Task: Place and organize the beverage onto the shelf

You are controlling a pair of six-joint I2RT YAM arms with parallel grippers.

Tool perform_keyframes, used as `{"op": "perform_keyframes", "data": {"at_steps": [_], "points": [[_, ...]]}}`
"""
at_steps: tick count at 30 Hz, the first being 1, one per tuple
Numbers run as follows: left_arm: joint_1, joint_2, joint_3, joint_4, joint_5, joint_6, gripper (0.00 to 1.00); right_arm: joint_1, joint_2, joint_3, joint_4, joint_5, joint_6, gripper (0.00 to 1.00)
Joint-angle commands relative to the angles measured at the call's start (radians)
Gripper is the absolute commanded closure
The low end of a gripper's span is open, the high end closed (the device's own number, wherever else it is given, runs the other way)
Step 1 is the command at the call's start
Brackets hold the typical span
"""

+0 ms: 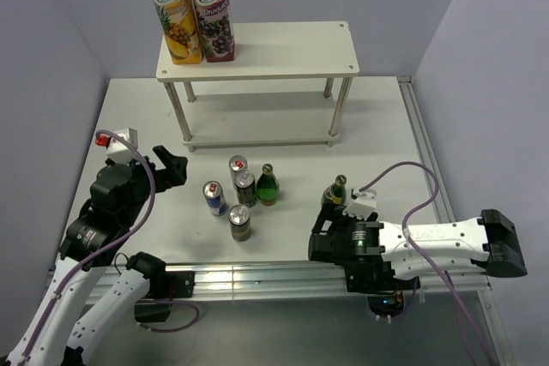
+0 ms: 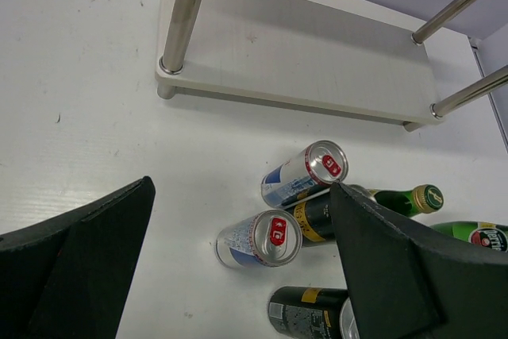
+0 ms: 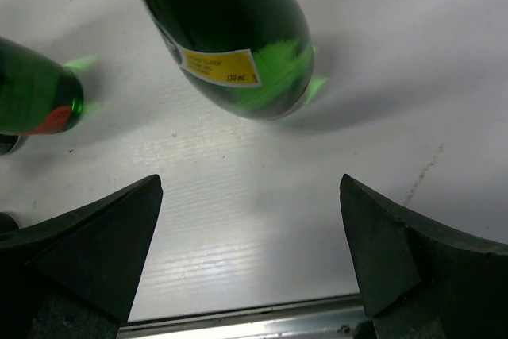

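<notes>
The white two-tier shelf [image 1: 283, 49] stands at the back, and its lower board [image 2: 317, 57] also shows in the left wrist view. Two juice cartons [image 1: 190, 10] stand on the left of its top board. In front of it on the table stand a silver can [image 1: 238, 166], a dark can [image 1: 245, 186], a blue-and-silver can [image 1: 214, 198], a black-and-gold can [image 1: 240, 222] and a green bottle [image 1: 268, 184]. My left gripper [image 1: 171, 163] [image 2: 242, 188] hangs open, left of the cans. A second green bottle [image 1: 336, 192] [image 3: 230, 29] stands just beyond my open right gripper [image 1: 324, 227] [image 3: 251, 184].
A metal rail [image 1: 257, 279] runs along the near table edge, and another runs down the right side [image 1: 422, 143]. Grey walls close in the back and both sides. The shelf's thin legs [image 2: 184, 13] rise from its lower board.
</notes>
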Motion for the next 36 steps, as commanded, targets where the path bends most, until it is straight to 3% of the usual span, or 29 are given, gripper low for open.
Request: {"op": "perform_keyframes", "data": {"at_steps": [1, 5, 8, 12, 19, 36], "points": [[-0.003, -0.024, 0.0, 0.043, 0.023, 0.029, 0.01, -0.099, -0.107, -0.08, 0.362, 0.0, -0.244, 0.0], [-0.003, -0.032, -0.002, 0.043, 0.026, 0.029, 0.01, -0.152, -0.105, -0.132, 0.514, -0.001, -0.407, 0.0], [-0.003, -0.039, -0.003, 0.047, 0.032, 0.032, 0.01, -0.181, -0.026, -0.094, 0.551, 0.009, -0.421, 0.0], [-0.003, -0.039, -0.003, 0.041, 0.04, 0.033, 0.01, -0.216, 0.103, -0.037, 0.536, 0.013, -0.406, 0.0], [-0.003, -0.058, -0.009, 0.049, 0.054, 0.039, 0.01, -0.249, 0.191, -0.017, 0.43, 0.059, -0.246, 0.0], [-0.003, -0.058, -0.013, 0.056, 0.095, 0.055, 0.01, -0.364, 0.393, -0.01, 0.588, 0.145, -0.298, 0.0]]}}
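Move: The green bottle I am going for with my right hand stands about 9 cm ahead, straight in line, its middle roughly level with my fingertips. The second green bottle is some 2 cm farther out than it and 16 cm to its left. The front dark can stands about 22 cm left of my right hand and 3 cm ahead. From my left hand, the aimed-at bottle lies about 35 cm to the right, level fore-and-aft, and some 19 cm lower. I push my right hand forward about 7.5 cm and sink it some 5 cm towards the near green bottle, swinging out to the left by about 3 cm on the way and coming back in line. The wrist turns clockwise about 10 degrees, and I keep the fingers wide open so the tips come either side of the bottle's body. ##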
